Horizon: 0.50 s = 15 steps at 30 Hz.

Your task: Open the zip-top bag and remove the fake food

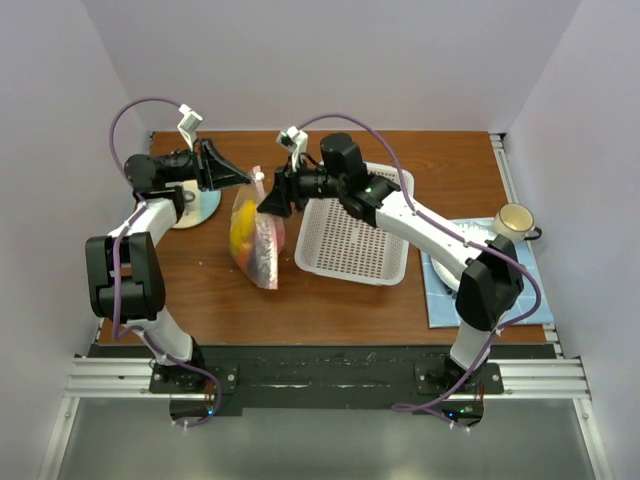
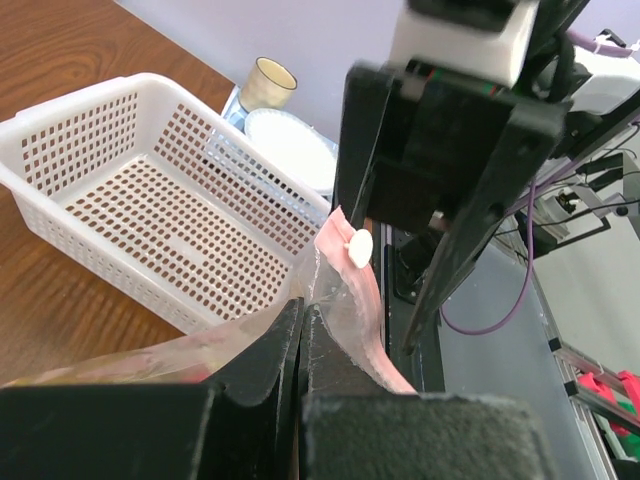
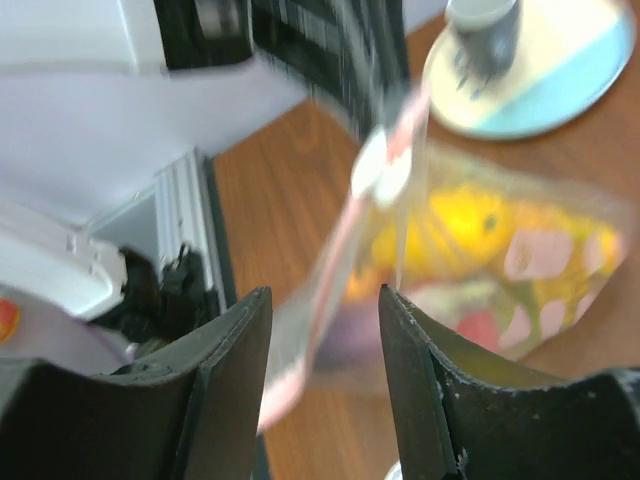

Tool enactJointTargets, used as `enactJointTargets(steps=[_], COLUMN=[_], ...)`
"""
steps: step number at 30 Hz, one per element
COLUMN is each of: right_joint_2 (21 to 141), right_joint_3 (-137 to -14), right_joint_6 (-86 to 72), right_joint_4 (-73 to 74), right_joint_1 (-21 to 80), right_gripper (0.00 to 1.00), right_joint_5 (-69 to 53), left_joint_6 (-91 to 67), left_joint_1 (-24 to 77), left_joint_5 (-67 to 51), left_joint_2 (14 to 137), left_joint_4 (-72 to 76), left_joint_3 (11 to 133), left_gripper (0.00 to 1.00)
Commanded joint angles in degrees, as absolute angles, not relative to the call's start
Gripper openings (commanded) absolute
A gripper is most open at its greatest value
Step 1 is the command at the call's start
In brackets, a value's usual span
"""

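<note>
The zip-top bag (image 1: 258, 240) hangs upright over the table with its lower end on the wood. Its pink-red zipper strip (image 2: 365, 300) and white slider (image 2: 360, 248) are at the top. My left gripper (image 1: 247, 178) is shut on the clear plastic just beside the strip (image 2: 302, 310). Directly opposite, my right gripper (image 1: 270, 200) is open. In the right wrist view the blurred strip (image 3: 335, 270) runs through the gap between its jaws (image 3: 322, 292), and neither finger presses on it. Fake food (image 3: 455, 230) shows inside the bag: yellow pieces, a red one, something purple.
A white perforated basket (image 1: 350, 240) lies just right of the bag. Further right a blue mat (image 1: 440, 295) carries a white plate, with a cup (image 1: 515, 220) at its far corner. A pale disc (image 1: 195, 208) sits under the left arm.
</note>
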State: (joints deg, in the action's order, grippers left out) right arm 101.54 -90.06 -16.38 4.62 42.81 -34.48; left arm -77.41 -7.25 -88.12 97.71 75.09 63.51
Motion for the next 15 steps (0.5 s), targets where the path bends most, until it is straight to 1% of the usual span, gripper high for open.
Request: enactJointTargets(steps=[1, 5, 10, 15], right_joint_2=[103.88, 105.64, 108.10, 108.72], right_joint_3=[-98.60, -100.81, -104.06, -104.06], right_joint_6=[-14.59, -16.96, -17.67, -18.02], right_joint_4=[4.57, 1.33, 2.11, 1.32], right_joint_1=[42.19, 41.66, 41.48, 41.31], right_gripper=[0.53, 0.57, 0.56, 0.55], right_joint_5=[-31.64, -31.55, -31.90, -31.73], left_joint_6=[-77.87, -77.78, -77.43, -77.08], left_joint_1=[-7.65, -7.56, -7.56, -7.65], left_joint_5=[-96.15, -96.24, -96.24, -96.59], left_joint_2=[96.24, 96.33, 96.24, 96.33], left_joint_4=[108.72, 108.72, 108.72, 108.72], left_joint_3=[64.16, 63.90, 63.37, 62.67], left_gripper=[0.00, 0.00, 0.00, 0.00])
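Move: The zip-top bag's white slider sits on the pink zip strip some 6 cm ahead of the right hand, about 2 cm to its left and 2 cm above. From the left hand, shut on the bag's top corner, that slider lies about 3 cm to the right and 1 cm back. Counted from the right hand, the fake food is some 4 cm back, 5 cm left and 11 cm below; the basket's middle is about 4 cm back, 20 cm right and 13 cm below. The zip slider is what the right hand goes for: with its fingers staying wide open, it travels about 5 cm forward and a little left, rising nearly 5 cm and then sinking about 2 cm, to bring the fingertips either side of slider and zip strip without closing. The left hand holds still, keeping its pinch on the bag's top corner. ##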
